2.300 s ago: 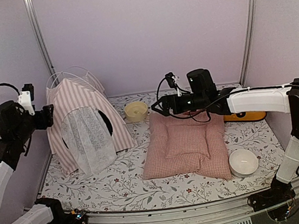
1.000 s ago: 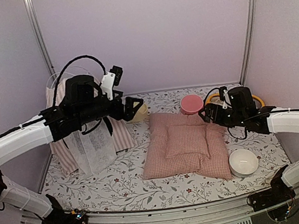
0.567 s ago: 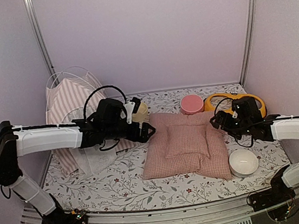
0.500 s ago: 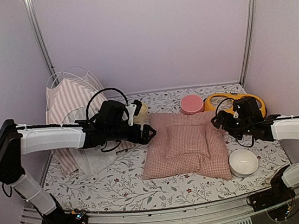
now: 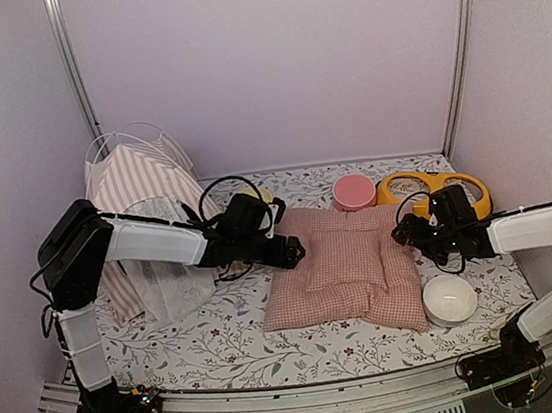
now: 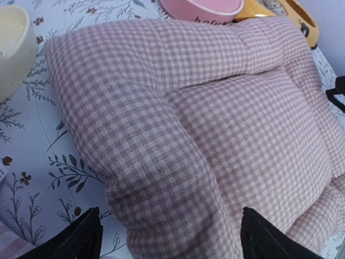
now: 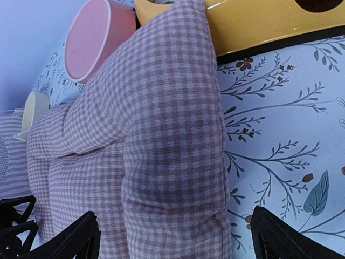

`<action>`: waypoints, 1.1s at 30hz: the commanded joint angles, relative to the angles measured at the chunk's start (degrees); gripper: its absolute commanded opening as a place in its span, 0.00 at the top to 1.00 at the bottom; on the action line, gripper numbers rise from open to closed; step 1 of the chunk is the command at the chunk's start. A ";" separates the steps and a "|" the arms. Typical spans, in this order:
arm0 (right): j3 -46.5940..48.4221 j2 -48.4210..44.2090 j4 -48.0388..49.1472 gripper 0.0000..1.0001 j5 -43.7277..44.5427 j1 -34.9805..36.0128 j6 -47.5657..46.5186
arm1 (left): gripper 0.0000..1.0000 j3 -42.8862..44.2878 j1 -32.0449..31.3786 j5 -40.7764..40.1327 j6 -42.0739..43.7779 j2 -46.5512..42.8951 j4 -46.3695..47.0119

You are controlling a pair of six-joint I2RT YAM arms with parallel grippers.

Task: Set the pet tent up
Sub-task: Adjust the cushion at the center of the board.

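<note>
The pet tent [image 5: 139, 198], pink-and-white striped with thin white poles, stands at the back left. Its sheer curtain [image 5: 169, 275] hangs in front, and its striped fabric [image 7: 11, 170] shows at the right wrist view's left edge. My left arm reaches across the tent's front. The left gripper [image 5: 290, 252] [image 6: 172, 245] is open, its fingers straddling the left edge of the pink checked cushion [image 5: 344, 269] [image 6: 215, 118]. The right gripper [image 5: 407, 231] [image 7: 175, 243] is open, its fingers either side of the cushion's [image 7: 156, 135] right edge. Neither gripper touches the tent.
A pink bowl [image 5: 354, 192] [image 7: 91, 40] and a yellow feeder [image 5: 435, 187] [image 7: 259, 21] sit behind the cushion. A white bowl [image 5: 450, 298] is at the front right. A cream bowl [image 6: 13, 48] stands beside the tent. Frame posts and walls close in the sides.
My left arm has swung from the tent's front over to the cushion's left edge and dropped low. The right gripper has edged closer to the cushion's right edge.
</note>
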 commanded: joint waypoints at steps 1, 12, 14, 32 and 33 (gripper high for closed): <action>-0.65 6.74 6.30 0.01 -4.74 -3.16 -2.96 | 0.14 2.97 -1.13 -2.77 -4.30 5.93 0.40; 8.25 19.43 9.87 0.42 -20.89 -3.87 -8.20 | 0.57 5.82 -4.06 -3.92 -10.37 5.32 -0.80; 9.54 18.32 7.95 0.51 -20.47 -3.89 -9.07 | 0.75 4.59 -4.21 -3.69 -10.43 3.92 0.35; 26.14 4.28 -15.16 0.97 -2.36 13.92 -9.24 | 1.00 -1.09 -9.02 6.15 -4.82 -13.75 1.29; 27.71 4.56 -15.88 0.97 -2.37 14.63 -9.20 | 1.00 -0.85 -9.04 6.54 -4.83 -13.98 1.29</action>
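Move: The cushion's left rim lies right under the left hand, about 4 cm below; its right rim is some 3 cm ahead and 3 cm left of the right hand, also 4 cm down. The cream bowl is about 14 cm ahead and 8 cm left of the left hand. From the right hand, the pink bowl is roughly 18 cm ahead, 10 cm left; the orange feeder 15 cm ahead, 7 cm right; the white bowl 12 cm back, 7 cm right. The cushion is taken by both side rims: the left hand sinks about 5 cm, edging right, while the right hand goes down, forward and left. Both close and pinch the cloth, then raise it some 13 to 15 cm, the left hand drawing back and the right swinging left, turning counter-clockwise about 20 degrees overall. ##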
